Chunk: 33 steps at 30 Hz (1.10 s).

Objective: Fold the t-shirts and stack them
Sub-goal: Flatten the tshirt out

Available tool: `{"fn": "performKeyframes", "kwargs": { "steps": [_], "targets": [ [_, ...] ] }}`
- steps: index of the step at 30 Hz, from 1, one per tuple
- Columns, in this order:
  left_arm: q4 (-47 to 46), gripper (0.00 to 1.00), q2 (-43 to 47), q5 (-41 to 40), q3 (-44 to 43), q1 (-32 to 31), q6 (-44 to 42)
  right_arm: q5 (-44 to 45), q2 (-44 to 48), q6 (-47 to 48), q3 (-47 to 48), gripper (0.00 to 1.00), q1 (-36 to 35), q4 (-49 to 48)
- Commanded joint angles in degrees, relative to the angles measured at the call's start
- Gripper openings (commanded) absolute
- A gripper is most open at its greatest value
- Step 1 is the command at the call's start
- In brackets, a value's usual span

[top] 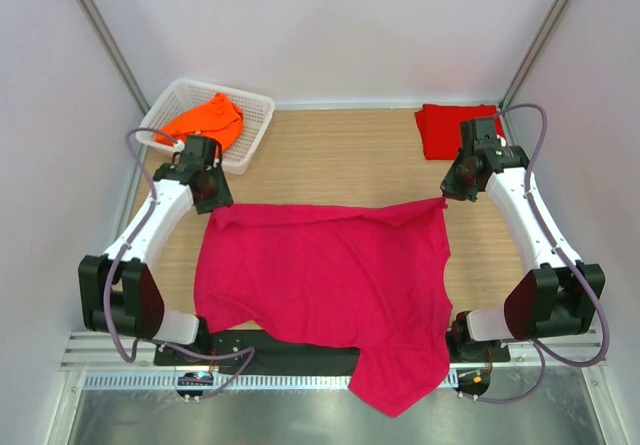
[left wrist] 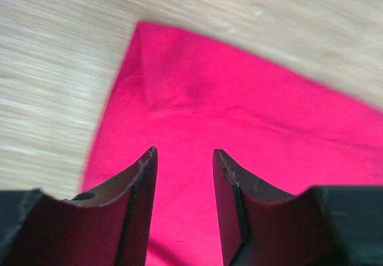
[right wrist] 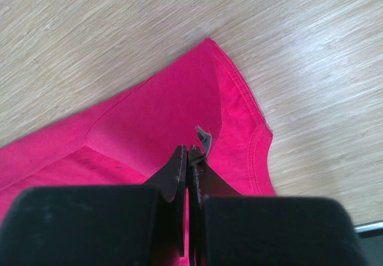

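Observation:
The magenta-pink t-shirt (top: 325, 270) lies spread over the table, its near part hanging over the front edge. My left gripper (top: 212, 193) hovers over the shirt's far left corner (left wrist: 143, 45). In the left wrist view this gripper (left wrist: 184, 152) stands open, with only flat cloth showing between its fingers. My right gripper (top: 452, 190) is shut on the shirt's far right corner, and the cloth (right wrist: 179, 104) is drawn up to the closed jaws of this gripper (right wrist: 188, 149). A folded red t-shirt (top: 450, 127) lies at the far right. The orange t-shirt (top: 205, 120) is bunched in the basket.
A white lattice basket (top: 255, 125) stands at the far left corner, close behind my left arm. Bare wooden table (top: 340, 155) shows between the basket and the red shirt. White walls enclose the back and both sides.

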State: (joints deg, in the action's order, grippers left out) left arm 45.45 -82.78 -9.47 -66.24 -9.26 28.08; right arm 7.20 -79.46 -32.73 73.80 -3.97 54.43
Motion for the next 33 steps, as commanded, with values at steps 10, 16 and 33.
{"fn": "performKeyframes", "kwargs": {
  "steps": [10, 16, 33],
  "targets": [
    [-14.4, 0.41, 5.09, 29.51, 14.99, 23.31, 29.2, -1.58, 1.24, 1.0, 1.35, 0.01, 0.28, -1.08],
    [-18.2, 0.41, 1.31, 33.12, 18.59, 24.55, 37.13, -1.75, 1.24, 1.09, 0.64, 0.01, 0.19, -1.61],
    [-22.69, 0.45, -1.33, 28.47, 23.17, 25.6, 43.82, -2.37, 0.18, 1.0, 1.17, 0.01, 0.28, -2.76]
  ]
}}
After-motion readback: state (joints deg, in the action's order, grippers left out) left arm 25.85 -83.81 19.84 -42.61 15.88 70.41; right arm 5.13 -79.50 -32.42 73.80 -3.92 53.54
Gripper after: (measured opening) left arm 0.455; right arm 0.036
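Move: Just past the open left fingers, about 1 cm ahead, 2 cm left and 11 cm below, lies the tip of the flap folded over at the t-shirt's left shoulder. The shoulder corner is some 5 cm ahead, 5 cm left and equally low; the basket's middle is roughly 24 cm ahead, 6 cm left and 8 cm below. From the right hand the flap tip lies about 50 cm left, 1 cm back and 16 cm below. Swinging left about 4 cm, the empty left hand then sinks, ending some 8 cm lower, down towards the folded flap. Along the way it turns counter-clockwise by about 50 degrees while its left side dips, so that the half-open fingers come to straddle the flap tip from just above, without closing. The right hand stays shut at the right shoulder, seemingly still pinching the cloth. ##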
